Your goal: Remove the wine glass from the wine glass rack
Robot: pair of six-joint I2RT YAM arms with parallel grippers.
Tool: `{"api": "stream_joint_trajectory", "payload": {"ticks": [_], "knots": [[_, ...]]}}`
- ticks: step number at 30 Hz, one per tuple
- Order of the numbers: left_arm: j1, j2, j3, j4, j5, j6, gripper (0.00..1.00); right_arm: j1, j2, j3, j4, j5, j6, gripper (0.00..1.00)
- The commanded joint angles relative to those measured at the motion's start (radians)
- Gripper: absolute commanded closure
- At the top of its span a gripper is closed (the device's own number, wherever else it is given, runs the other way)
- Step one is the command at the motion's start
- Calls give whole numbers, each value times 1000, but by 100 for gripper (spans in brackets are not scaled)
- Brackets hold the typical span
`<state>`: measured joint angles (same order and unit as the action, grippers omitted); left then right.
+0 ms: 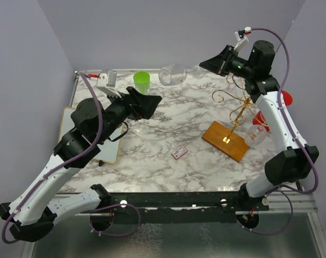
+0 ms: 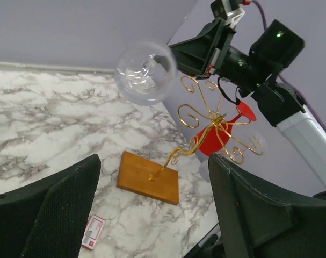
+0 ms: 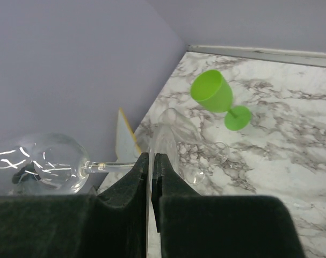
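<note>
A clear wine glass (image 2: 145, 72) hangs in the air, off the rack, its bowl (image 3: 42, 164) out to the side. My right gripper (image 3: 152, 161) is shut on its thin foot, high at the back right (image 1: 212, 62). The wine glass rack (image 1: 235, 102) of gold wire stands on its brown wooden base (image 1: 225, 141); the left wrist view shows it too (image 2: 211, 121). A red glass (image 2: 219, 134) and a clear one (image 2: 255, 142) still hang from its arms. My left gripper (image 2: 152, 215) is open and holds nothing; it hovers over the table's left middle (image 1: 146, 102), facing the rack.
A green goblet (image 1: 142, 80) stands near the back edge, with a clear glass (image 3: 176, 123) standing close by. A small red-and-white card (image 1: 179, 152) lies mid-table. A yellow-edged white board (image 1: 106, 150) sits under my left arm. Purple walls close in the back and both sides.
</note>
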<state>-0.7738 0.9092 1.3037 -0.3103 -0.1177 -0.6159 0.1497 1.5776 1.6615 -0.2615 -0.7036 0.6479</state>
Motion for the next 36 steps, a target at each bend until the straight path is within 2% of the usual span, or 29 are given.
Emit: {"api": "stream_joint_trajectory", "payload": {"ticks": [1,11,16,23,33,35,36], "knots": [[-1,42,15,-47,10,-167,20,0,-89,-78,225,-149,102,99],[-1,62,-16,16,35,-232,29,0,-176,-196,310,-193,76,99],[-1,100,6,0,43,-216,38,2,-190,-213,320,-197,63,99],[0,173,75,-47,31,-168,51,5,-220,-205,260,-127,-14,99],[-1,273,194,-77,5,-127,88,13,-245,-217,235,-71,-67,99],[-1,284,211,-79,-9,-124,99,12,-251,-209,206,-35,-93,98],[-1,289,220,-81,-16,-121,100,12,-256,-206,191,-15,-107,96]]}}
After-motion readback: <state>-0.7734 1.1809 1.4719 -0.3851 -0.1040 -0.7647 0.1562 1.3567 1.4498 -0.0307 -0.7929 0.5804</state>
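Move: The clear wine glass, held by the stem in the right hand with its bowl pointing left, has its middle about 14 cm ahead of the left hand, 11 cm to its right and 6 cm lower. From the right hand, the left gripper it is brought to is roughly 17 cm back, 17 cm left and 7 cm higher. The green glass stands some 28 cm ahead of the left hand, 5 cm left and 38 cm below; the rack is about 18 cm right of the right hand, 5 cm back and 22 cm below. The left fingers close on the rim of the clear glass's bowl and pinch its wall, after that hand has reached about 7 cm forward and right, dipping a little and tipping down. Meanwhile the right hand keeps its grip on the stem and draws the glass back some 6 cm towards it, rising 4 cm and tilting its fingertips up. ##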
